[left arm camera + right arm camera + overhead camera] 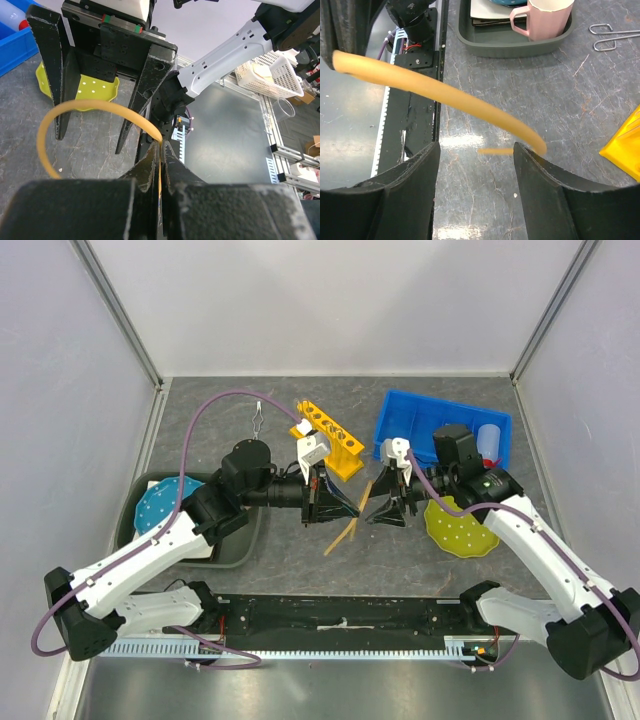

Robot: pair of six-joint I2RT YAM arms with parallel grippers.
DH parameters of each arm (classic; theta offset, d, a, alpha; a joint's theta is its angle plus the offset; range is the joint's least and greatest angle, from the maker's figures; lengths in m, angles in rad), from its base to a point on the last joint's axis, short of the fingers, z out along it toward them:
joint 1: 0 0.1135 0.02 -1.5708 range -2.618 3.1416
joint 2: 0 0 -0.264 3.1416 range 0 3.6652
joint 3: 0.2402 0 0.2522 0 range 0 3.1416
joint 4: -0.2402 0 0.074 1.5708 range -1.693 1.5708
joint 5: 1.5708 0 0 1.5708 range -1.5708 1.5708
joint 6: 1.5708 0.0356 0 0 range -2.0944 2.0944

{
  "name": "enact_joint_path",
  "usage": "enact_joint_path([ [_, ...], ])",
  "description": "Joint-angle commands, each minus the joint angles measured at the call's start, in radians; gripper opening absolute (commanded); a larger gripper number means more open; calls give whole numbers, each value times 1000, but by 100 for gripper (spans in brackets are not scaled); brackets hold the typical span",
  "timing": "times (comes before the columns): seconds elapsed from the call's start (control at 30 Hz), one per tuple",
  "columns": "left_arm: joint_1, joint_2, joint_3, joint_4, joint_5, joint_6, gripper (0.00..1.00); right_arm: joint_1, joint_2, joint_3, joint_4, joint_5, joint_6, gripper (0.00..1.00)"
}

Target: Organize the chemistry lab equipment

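Observation:
My left gripper [162, 144] is shut on the tan rubber loop [75, 106], which arcs up and left out of its jaws. The loop [445, 97] runs across the gap of my right gripper [476, 146], whose jaws stand apart, and its end rests against the right fingertip [530, 157]. From above, the left gripper [345, 508] and the right gripper [380, 512] face each other mid-table with the loop [342, 534] between and below them. The yellow holed rack [330, 438] stands just behind. The metal tongs [258, 418] lie at the back left. The white squeeze bottle [488, 440] lies in the blue bin [420, 415].
A dark green tray [240, 545] at the left holds a blue dotted plate [165, 502] and the pink mug [545, 17]. A yellow-green dotted plate [460, 528] lies under the right arm. White walls enclose the table on three sides.

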Motion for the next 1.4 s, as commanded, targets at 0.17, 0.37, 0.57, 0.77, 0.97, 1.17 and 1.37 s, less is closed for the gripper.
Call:
enact_joint_path([
  [0.17,-4,-11,5,58,6,-20,2,3,23,97,20,78,17,67],
  [0.37,-2,3,5,47,-3,-14,2,3,18,134,-99,86,-80,67],
  [0.57,-4,38,16,77,32,-38,2,4,59,87,14,-7,29,66],
  [0.77,-4,34,3,94,42,-54,2,6,119,124,52,4,84,33],
  [0.97,-2,2,-53,85,-17,-25,2,4,107,214,-71,105,-10,6],
  [1.17,16,18,-101,67,-141,29,28,4,52,298,-168,148,-86,2],
  [1.37,18,74,-81,157,-185,31,41,4,64,323,-173,103,-38,2],
])
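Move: Hanging from the left fingertips, the rubber tube loops forward and down, its middle some 4 cm ahead of the left hand, 1 cm to its right and 5 cm below. From the open right hand, that middle lies about 2 cm back, 3 cm left and 3 cm up. The green plate is roughly 8 cm ahead and 23 cm right of the right hand, the yellow rack about 29 cm ahead and 8 cm left, both over 20 cm lower. Easing forward about 3 cm, the right hand brings its spread fingers around the tube's loop and pinches it shut, then rises some 6 cm with it. The left hand keeps its pinch almost in place until the right has closed, then opens its fingers to about a third, lets go of the tube, and sinks about 5 cm while moving forward 3 cm. ##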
